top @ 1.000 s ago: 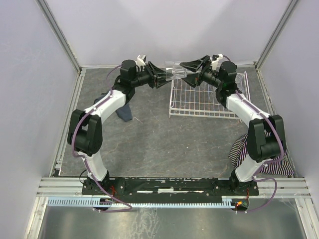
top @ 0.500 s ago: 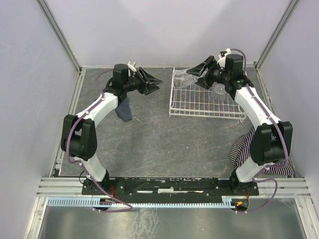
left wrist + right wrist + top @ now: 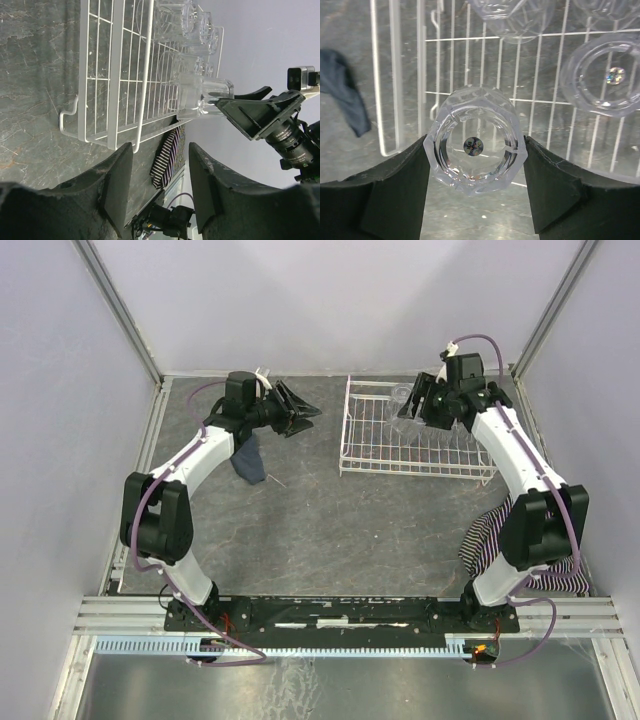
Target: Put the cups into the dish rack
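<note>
My right gripper [image 3: 412,406] is shut on a clear faceted cup [image 3: 475,147] and holds it above the left part of the white wire dish rack [image 3: 400,472]. In the right wrist view the cup sits between both fingers [image 3: 395,190], its mouth or base facing the camera, over the rack's wires [image 3: 395,75]. Other clear cups [image 3: 602,75] stand in the rack. My left gripper [image 3: 300,410] is open and empty, left of the rack. The left wrist view shows the rack [image 3: 125,75], the held cup [image 3: 200,95] and several cups [image 3: 175,20] in the rack.
A dark blue cloth [image 3: 250,462] lies on the grey table under the left arm. A striped cloth [image 3: 500,540] lies by the right arm's base. Frame posts and walls close in the table's far corners.
The cup passed from the left gripper to the right one at mid-table. The right gripper carried it right, over the rack. The left gripper pulled back left, open.
</note>
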`<state>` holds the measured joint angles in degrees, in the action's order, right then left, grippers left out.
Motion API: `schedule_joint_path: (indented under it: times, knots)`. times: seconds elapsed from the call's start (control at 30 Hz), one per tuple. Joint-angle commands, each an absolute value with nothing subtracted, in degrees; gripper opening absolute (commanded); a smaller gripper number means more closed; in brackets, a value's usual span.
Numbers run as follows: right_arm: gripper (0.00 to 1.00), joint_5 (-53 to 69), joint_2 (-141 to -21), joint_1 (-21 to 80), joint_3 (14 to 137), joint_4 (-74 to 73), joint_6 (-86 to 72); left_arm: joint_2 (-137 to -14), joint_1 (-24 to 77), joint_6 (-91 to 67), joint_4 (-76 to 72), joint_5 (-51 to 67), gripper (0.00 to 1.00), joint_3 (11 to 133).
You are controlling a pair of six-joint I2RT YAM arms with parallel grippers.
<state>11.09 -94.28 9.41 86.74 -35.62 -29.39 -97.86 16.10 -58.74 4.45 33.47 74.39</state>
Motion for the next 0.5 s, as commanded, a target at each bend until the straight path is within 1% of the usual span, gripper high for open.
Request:
schedule_joint_path:
  times: [0.0, 0.23, 0.47]
  knots:
    - [0.08, 3.37, -95.63, 10.62, 90.07, -35.89, -21.47, -95.28, 15.82, -55.78, 4.76, 33.45, 0.55, 75.21]
    - [0.07, -1.05, -100.26, 12.54, 92.86, -36.23, -17.45, -95.88, 15.73, -53.86, 7.60, 32.76, 0.56, 77.25]
    - [0.05, -4.06, -103.35, 13.61, 93.75, -33.22, -16.41, -96.74, 15.66, -53.10, 8.44, 33.16, 0.56, 78.57]
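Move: The right hand already holds the upturned cup above its free place in the rack's nearer row, which lies about 4 cm ahead, 1 cm right and 11 cm below. A cup stands in the far row roughly 11 cm ahead, level sideways and 12 cm down; another in the near row is some 4 cm ahead, 11 cm right and 12 cm down. From the idle left hand the free place is about 24 cm right, 5 cm ahead and 12 cm down. The right hand lowers the gripped cup about 5 cm towards the rack, easing forward and rolling left-side-down some 15 degrees. ##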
